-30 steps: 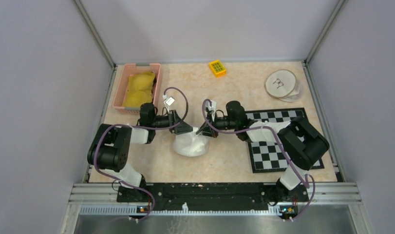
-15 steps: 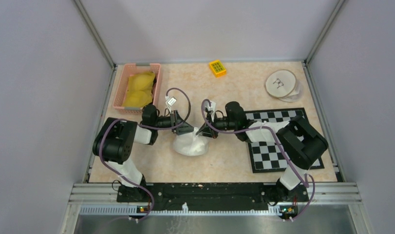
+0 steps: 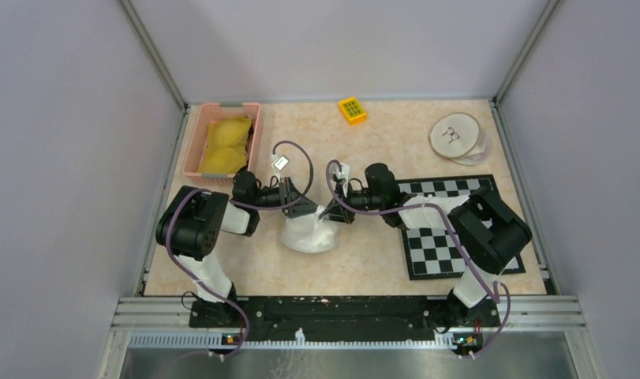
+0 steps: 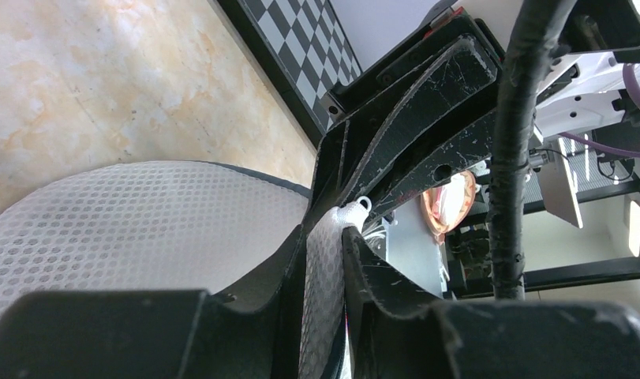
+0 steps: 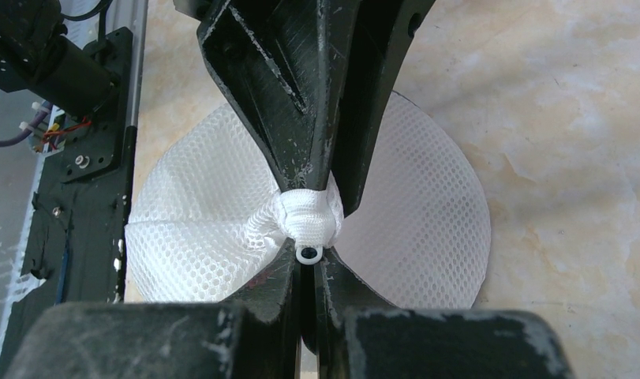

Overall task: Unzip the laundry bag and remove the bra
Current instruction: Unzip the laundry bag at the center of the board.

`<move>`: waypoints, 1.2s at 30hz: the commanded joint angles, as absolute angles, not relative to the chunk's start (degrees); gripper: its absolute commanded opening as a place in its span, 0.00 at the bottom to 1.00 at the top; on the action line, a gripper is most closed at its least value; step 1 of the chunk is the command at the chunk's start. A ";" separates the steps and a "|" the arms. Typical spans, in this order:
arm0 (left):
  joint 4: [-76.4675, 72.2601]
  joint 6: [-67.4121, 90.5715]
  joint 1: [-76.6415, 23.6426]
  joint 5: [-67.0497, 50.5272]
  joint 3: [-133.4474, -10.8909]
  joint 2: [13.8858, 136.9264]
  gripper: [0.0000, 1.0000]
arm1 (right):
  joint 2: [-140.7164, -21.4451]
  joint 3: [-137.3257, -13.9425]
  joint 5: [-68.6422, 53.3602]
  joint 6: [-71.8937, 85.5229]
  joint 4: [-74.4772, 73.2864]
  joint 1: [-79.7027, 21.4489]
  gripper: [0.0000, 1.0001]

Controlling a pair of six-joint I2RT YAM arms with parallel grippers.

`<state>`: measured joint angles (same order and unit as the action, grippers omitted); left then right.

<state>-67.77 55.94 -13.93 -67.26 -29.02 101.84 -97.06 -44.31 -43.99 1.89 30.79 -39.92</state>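
Observation:
The white mesh laundry bag [image 3: 307, 235] lies in the middle of the table. My left gripper [image 4: 326, 237] is slightly open around a bunched fold of its mesh [image 4: 323, 276], just behind the white ring of the zipper pull [image 4: 364, 204]. Facing it from the right, my right gripper [image 5: 307, 257] is shut on that zipper pull [image 5: 308, 253], the ring poking out at its fingertips. From above, the left gripper [image 3: 305, 209] and right gripper [image 3: 330, 213] meet tip to tip over the bag's top edge. The bra is hidden.
A pink basket [image 3: 193, 155] holding yellow padded fabric [image 3: 224, 145] stands at the back left. A checkerboard mat [image 3: 439, 245] lies under the right arm. A yellow block [image 3: 352, 110] and round wooden discs [image 3: 457, 136] sit at the back.
The left jaws have narrowed around the mesh fold. The left arm's elbow has shifted slightly right. The right gripper has kept its hold on the pull.

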 commanded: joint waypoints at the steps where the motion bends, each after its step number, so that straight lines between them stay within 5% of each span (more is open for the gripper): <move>1: -69.78 55.55 -17.87 -68.43 -29.54 97.95 0.31 | -97.75 -49.53 -46.49 0.90 34.45 -40.53 0.00; 9: -52.51 40.67 -6.29 -69.02 -32.41 90.38 0.51 | -94.97 -49.10 -49.84 -4.20 29.16 -39.20 0.00; 16: -3.01 -8.78 -3.60 -73.58 -43.88 79.21 0.63 | -94.65 -50.99 -52.92 -7.80 24.12 -39.18 0.00; 24: 31.70 -52.97 -4.55 -74.65 -51.67 76.89 0.67 | -95.02 -53.08 -55.06 -8.95 21.97 -39.13 0.00; 36: 30.52 -65.65 -14.35 -65.98 -52.24 77.17 0.64 | -95.11 -54.38 -56.15 -10.34 19.09 -39.54 0.00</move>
<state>31.29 -60.80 -11.22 -68.23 -50.39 77.45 -96.71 -51.86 -53.89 -8.95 18.85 -38.89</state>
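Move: Both hands are on the laundry bag's zip-end tab with its small ring, which stands about 2 cm to the right of the left hand, 1 cm back and 1 cm lower, and right at the right hand's shut fingertips. The bag's body is about 7 cm back from the left hand, 1 cm to its left and 8 cm below. The pink basket stands some 16 cm ahead of the left hand and 23 cm to its left, about 9 cm lower. The left hand opens from a narrow gap to about two thirds, lets go of the white fabric at the tab and swings some 6 cm left, 4 cm forward and 7 cm up, then loops back and down behind where it began, ending just left of the tab and rolled about 65 degrees around its own fingers, which still point right but dip a little. Meanwhile the right hand keeps the tab pinched, rises about 2.5 cm and turns some 10 degrees counter-clockwise. ##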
